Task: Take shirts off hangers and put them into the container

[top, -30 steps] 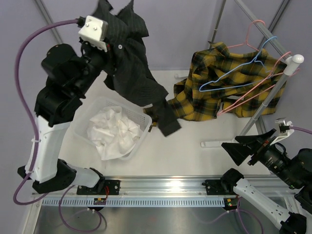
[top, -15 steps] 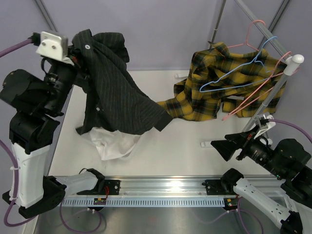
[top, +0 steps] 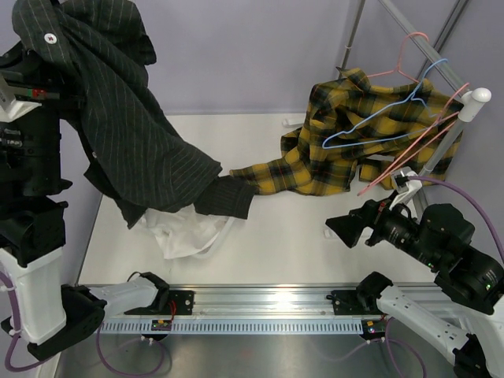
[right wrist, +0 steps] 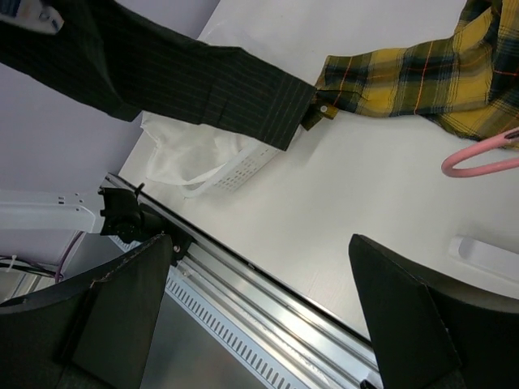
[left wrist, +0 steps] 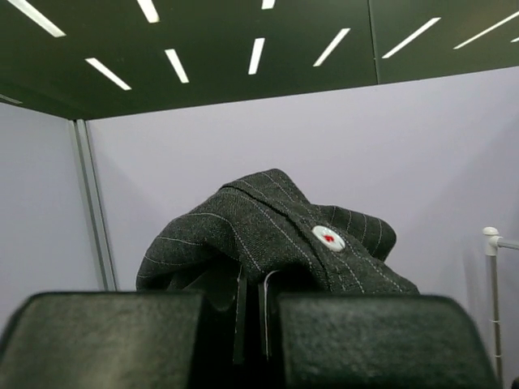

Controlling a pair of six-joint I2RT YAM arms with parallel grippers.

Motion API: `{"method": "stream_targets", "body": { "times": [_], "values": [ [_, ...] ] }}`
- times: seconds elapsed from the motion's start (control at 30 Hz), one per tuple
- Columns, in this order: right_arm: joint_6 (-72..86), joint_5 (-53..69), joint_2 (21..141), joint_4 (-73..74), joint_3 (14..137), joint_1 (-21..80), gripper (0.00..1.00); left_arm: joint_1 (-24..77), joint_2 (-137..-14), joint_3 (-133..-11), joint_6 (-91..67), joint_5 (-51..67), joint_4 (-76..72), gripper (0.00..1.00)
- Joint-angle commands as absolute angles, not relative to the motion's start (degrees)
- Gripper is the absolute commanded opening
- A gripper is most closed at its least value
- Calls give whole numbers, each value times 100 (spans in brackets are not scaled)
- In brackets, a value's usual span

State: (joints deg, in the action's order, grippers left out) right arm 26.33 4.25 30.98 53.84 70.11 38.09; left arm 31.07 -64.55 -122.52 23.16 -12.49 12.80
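The black pinstriped shirt [top: 134, 142] hangs from high at the far left, and my left gripper [left wrist: 253, 324] is shut on its cloth [left wrist: 268, 227]. Its lower part drapes over the container [top: 224, 230], whose wall [right wrist: 243, 166] shows under the sleeve. The white shirt [top: 183, 235] lies bunched in the container. The yellow-and-black plaid shirt [top: 339, 150] hangs at the right with a light blue hanger [top: 370, 126] and pink hangers [top: 409, 150]. My right gripper [top: 346, 231] stands open over bare table, below the plaid shirt, holding nothing.
A white pole with a round knob [top: 476, 98] carries the hangers at the far right, and its white foot [right wrist: 486, 255] lies on the table. The black cuff [top: 224, 197] lies against the plaid sleeve [right wrist: 357, 85]. A metal rail [top: 260, 307] runs along the near edge.
The left arm has swung left and up with the black shirt, which now covers most of the container. The right gripper has moved left and forward, still open.
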Motion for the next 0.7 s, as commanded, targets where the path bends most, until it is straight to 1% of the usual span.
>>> {"method": "stream_targets", "body": {
  "times": [0.0, 0.1, 0.3, 0.43, 0.5, 0.67],
  "values": [
    [2505, 650, 3330, 5089, 7101, 3797, 99, 3103, -6513, -12015, 2794, -1406, 187, 0],
    [2470, 668, 3506, 5124, 7294, 3797, 99, 3103, -6565, -11901, 3189, -1415, -200, 0],
    [2400, 694, 3849, 5343, 7742, 3806, 99, 2954, -6960, -12155, 3848, -1486, -396, 0],
    [2399, 878, 4051, 5388, 7901, 3797, 99, 2778, -7128, -12322, 4472, -1555, -843, 0],
    [2364, 1010, 4218, 5423, 7962, 3797, 99, 2769, -7128, -12313, 4753, -1407, -1037, 0],
    [2303, 1142, 4386, 5432, 7981, 3806, 99, 2769, -7128, -12313, 4913, -1380, -1178, 0]
  ]
}}
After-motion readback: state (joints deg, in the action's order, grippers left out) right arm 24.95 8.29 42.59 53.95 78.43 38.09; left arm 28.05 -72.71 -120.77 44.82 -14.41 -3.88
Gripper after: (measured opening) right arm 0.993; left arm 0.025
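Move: The left hand holds the black striped shirt high up. The container it is being taken to lies nearly straight below, about 70 cm down, some 6 cm ahead and level sideways, with the white shirt already in it at about the same spot. The plaid shirt's sleeve end lies roughly 12 cm beyond the container's middle and 22 cm to its right. From the empty right hand the container is about 45 cm to the left, 13 cm ahead and 30 cm lower. Still pinching the black shirt near a button, the left hand carries it forward about 5 cm, high above the container and rising slightly, while the wrist turns some 20 degrees counter-clockwise and the fingers tip a little further up. The right hand, wide open and touching nothing, drifts left and forward, ending a bit higher, about 4 cm in all. ##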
